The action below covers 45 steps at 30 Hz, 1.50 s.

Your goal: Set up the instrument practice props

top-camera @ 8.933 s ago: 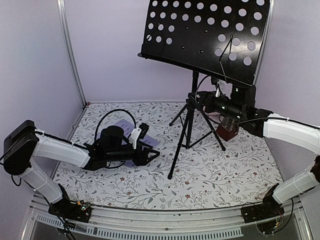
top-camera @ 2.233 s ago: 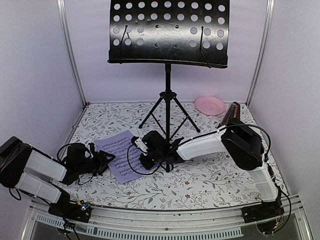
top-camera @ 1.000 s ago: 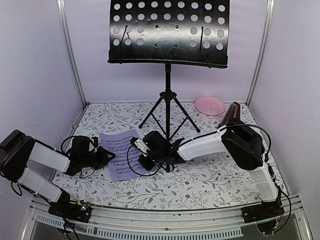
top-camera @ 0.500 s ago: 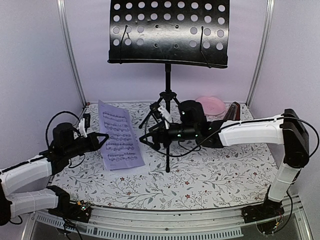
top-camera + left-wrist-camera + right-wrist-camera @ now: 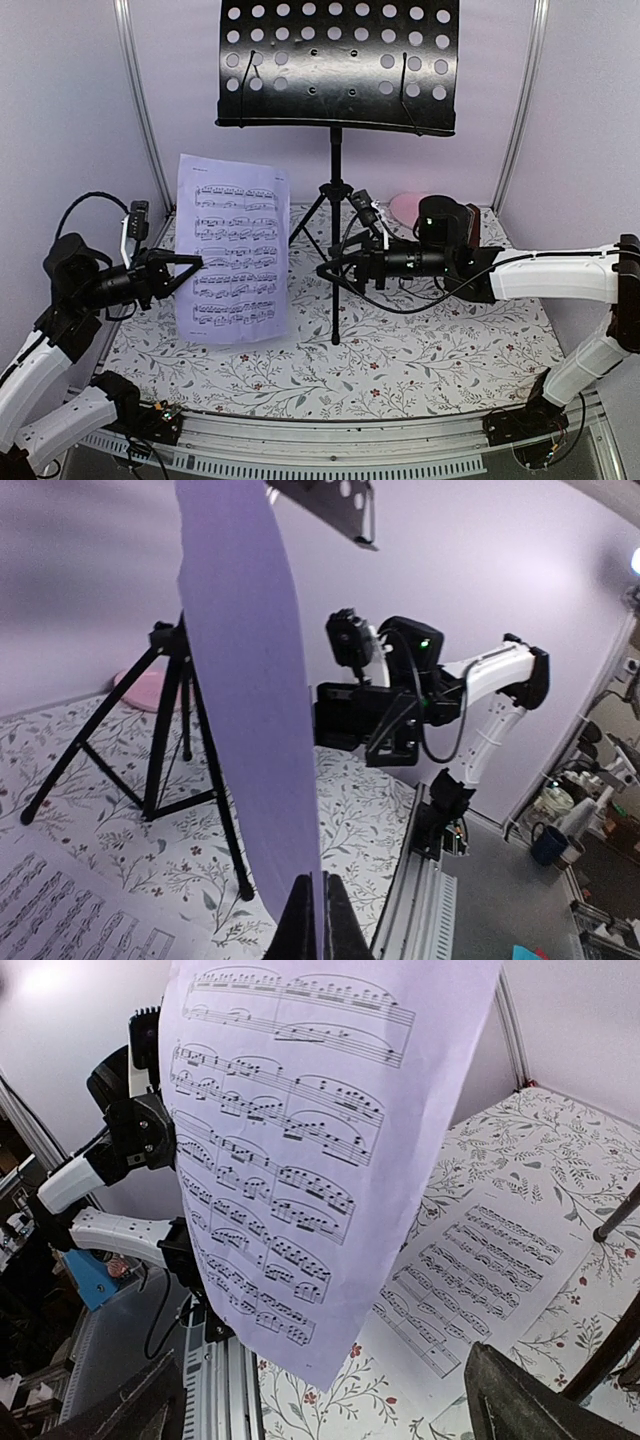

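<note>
The black perforated music stand desk (image 5: 335,65) stands on its tripod legs (image 5: 334,250) at the back middle. My left gripper (image 5: 192,264) is shut on the left edge of a white sheet-music page (image 5: 232,250), holding it upright off the table. The left wrist view shows that page (image 5: 250,680) edge-on, pinched at my left gripper (image 5: 313,925). A second page (image 5: 480,1280) lies flat on the table, also in the left wrist view as a page (image 5: 60,920). My right gripper (image 5: 328,271) hangs open by the stand pole, facing the held page (image 5: 300,1140). The metronome is hidden behind my right arm.
A pink round plate (image 5: 405,206) sits at the back right, partly behind my right arm. The stand's pole and legs (image 5: 170,730) stand between the two arms. Metal posts (image 5: 140,110) frame the back corners. The table's front rail (image 5: 320,450) runs along the near edge.
My left arm has lifted the page from the table to upright and higher. My right gripper has let go, opened wide and drawn back to the right.
</note>
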Tool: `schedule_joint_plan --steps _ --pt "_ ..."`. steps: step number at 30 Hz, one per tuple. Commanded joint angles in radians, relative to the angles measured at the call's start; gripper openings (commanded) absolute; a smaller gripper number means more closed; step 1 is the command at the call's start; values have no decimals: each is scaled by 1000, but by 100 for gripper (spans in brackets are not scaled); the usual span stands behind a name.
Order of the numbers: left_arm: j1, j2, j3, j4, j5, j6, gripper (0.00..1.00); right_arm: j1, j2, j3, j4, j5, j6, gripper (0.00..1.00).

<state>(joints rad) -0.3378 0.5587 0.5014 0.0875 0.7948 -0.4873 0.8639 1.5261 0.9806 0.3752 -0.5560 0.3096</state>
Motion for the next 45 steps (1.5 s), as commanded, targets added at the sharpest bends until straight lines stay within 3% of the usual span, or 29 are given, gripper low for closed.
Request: schedule_joint_plan --steps 1,9,14,17,21,28,30,34,36,40,45 --pt "-7 -32 25 76 171 -36 0 1 -65 -75 163 -51 62 99" --pt "-79 33 27 245 184 -84 0 6 -34 -113 471 -176 221 99" --pt "-156 101 42 315 172 -79 0 29 -8 -87 535 -198 267 99" --pt "-192 140 41 368 165 -82 0 35 16 -71 583 -206 295 94" --pt "-217 185 36 438 142 -101 0 50 55 -64 665 -231 350 79" --pt "-231 261 25 510 71 -123 0 64 71 -79 768 -245 435 23" --pt "-231 270 28 486 37 -107 11 59 48 -91 756 -238 434 2" --pt "-228 272 29 384 -110 -47 60 32 -23 -129 694 -232 424 0" --pt "-216 287 36 300 -222 -20 72 17 -75 -153 625 -226 403 0" --pt "-151 362 15 253 -319 -38 80 -5 -228 -181 349 -177 264 0" --pt "-152 484 -7 345 -334 -10 76 -23 -415 -140 -57 -39 31 0"
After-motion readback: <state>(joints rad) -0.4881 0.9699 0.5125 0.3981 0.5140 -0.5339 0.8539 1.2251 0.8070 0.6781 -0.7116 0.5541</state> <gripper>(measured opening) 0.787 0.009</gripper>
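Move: The left gripper already holds the upright music sheet by its left edge; the open right gripper it is offered to lies about 21 cm to its right, 5 cm ahead and 4 cm lower. From the right hand, the held sheet's right edge is roughly 7 cm left, 1 cm ahead and 3 cm up. The stand's near foot lies some 26 cm below it, 3 cm ahead and 2 cm right, and the other sheet, on the table, about 12 cm ahead, 21 cm left. The right fingers pinch the held sheet's right edge after backing off and rising about 7 cm each, tipping upward some 20 degrees. The left, having brought the sheet about 6 cm right and 4 cm back, opens and lets go, then heads forward and down, turning counter-clockwise, while the right draws the sheet 6 cm right and up. ##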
